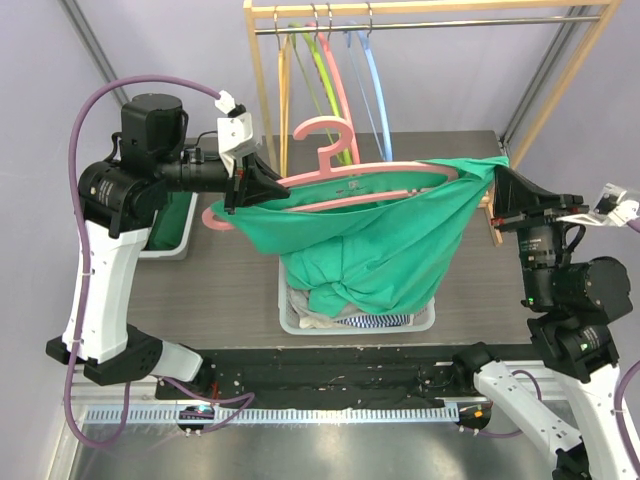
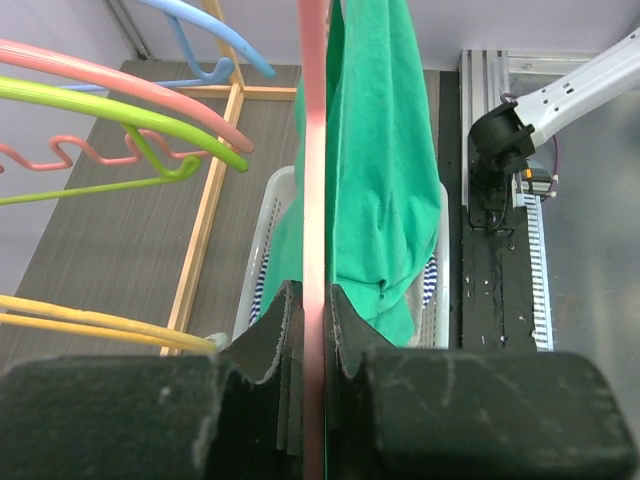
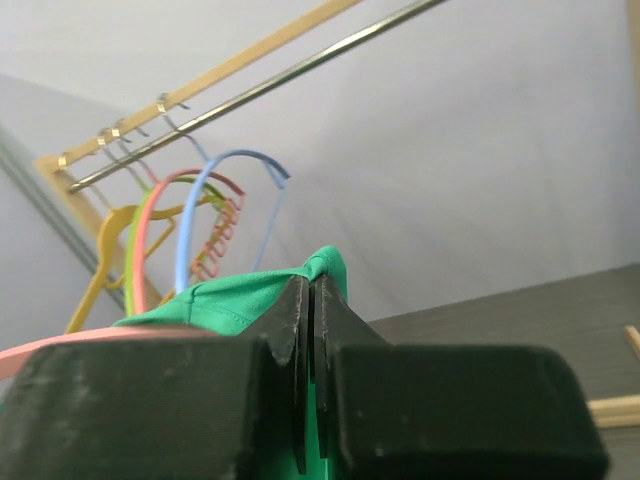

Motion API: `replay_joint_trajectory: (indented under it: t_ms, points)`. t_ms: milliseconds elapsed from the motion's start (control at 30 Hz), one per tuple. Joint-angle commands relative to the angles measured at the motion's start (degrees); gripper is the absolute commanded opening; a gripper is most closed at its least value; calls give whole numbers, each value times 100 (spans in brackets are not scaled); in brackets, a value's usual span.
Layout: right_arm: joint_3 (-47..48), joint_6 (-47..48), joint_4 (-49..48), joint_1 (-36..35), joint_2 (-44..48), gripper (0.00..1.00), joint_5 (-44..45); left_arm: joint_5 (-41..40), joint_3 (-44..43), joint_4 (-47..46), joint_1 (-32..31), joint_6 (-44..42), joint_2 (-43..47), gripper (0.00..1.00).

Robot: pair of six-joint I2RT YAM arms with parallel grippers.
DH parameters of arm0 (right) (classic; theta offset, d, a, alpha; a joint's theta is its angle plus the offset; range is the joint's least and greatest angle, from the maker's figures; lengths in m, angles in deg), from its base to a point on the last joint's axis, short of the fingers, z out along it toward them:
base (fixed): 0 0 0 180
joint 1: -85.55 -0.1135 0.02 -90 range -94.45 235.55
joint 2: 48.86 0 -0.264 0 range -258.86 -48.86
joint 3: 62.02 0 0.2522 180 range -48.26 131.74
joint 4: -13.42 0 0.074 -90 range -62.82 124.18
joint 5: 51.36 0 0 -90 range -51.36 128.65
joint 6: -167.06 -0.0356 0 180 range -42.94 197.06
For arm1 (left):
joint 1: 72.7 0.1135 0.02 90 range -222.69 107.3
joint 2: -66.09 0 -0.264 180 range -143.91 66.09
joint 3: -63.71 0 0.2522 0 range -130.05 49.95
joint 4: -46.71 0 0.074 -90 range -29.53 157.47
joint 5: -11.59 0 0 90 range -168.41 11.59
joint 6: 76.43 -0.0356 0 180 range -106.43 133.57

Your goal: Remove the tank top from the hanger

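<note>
A green tank top point(image 1: 385, 245) hangs from a pink hanger point(image 1: 330, 185) held level above the table. My left gripper point(image 1: 243, 190) is shut on the hanger's left end; in the left wrist view the pink bar point(image 2: 314, 200) runs between the fingers point(image 2: 275, 330), with the tank top point(image 2: 385, 170) draped to its right. My right gripper point(image 1: 500, 185) is shut on the tank top's right shoulder, a green fold point(image 3: 325, 272) pinched between the fingertips point(image 3: 295, 300). The cloth stretches from that pinch down into the basket.
A white laundry basket point(image 1: 425, 318) with striped clothes stands under the tank top. Behind it a wooden rack point(image 1: 430, 8) carries yellow, green, pink and blue hangers point(image 1: 340, 75). A green bin point(image 1: 178, 225) sits at the left, behind my left arm.
</note>
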Motion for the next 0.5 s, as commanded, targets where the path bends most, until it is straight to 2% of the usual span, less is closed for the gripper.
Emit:
replay_joint_trajectory:
  t_ms: [0, 300, 400, 467]
  points:
    - [164, 104, 220, -16, -403, 1, 1321, 33, -144, 17, 12, -66, 46, 4]
    - [-99, 235, 810, -16, -466, 1, 1157, 86, -311, 70, 12, -75, 28, 4]
    - [-187, 323, 1082, -7, -370, 1, 446, 77, -425, 70, 3, -83, -24, 4]
    - [-257, 385, 1162, -16, -273, 1, -327, 86, -513, 26, 3, -66, -68, 4]
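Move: The right hand already grips the tank top's right shoulder, drawn out past the pink hanger's right end. That end lies about 7 cm to this hand's left, 3 cm ahead and 4 cm lower; the laundry basket is about 20 cm left, 2 cm farther out and 45 cm below. The left hand pinches hanger and cloth, with the same hanger end about 25 cm to its right and 2 cm ahead, level in height, and the basket 12 cm right, 2 cm ahead, 42 cm below. Down by about 8 cm, with some 4 cm forward in the first half, the right hand carries the pinched shoulder cloth down past the outer side of the pink hanger's right end, tipping down about 15 degrees, fingers still shut. The left hand stays put and keeps the hanger and the cloth's left side pinched. ##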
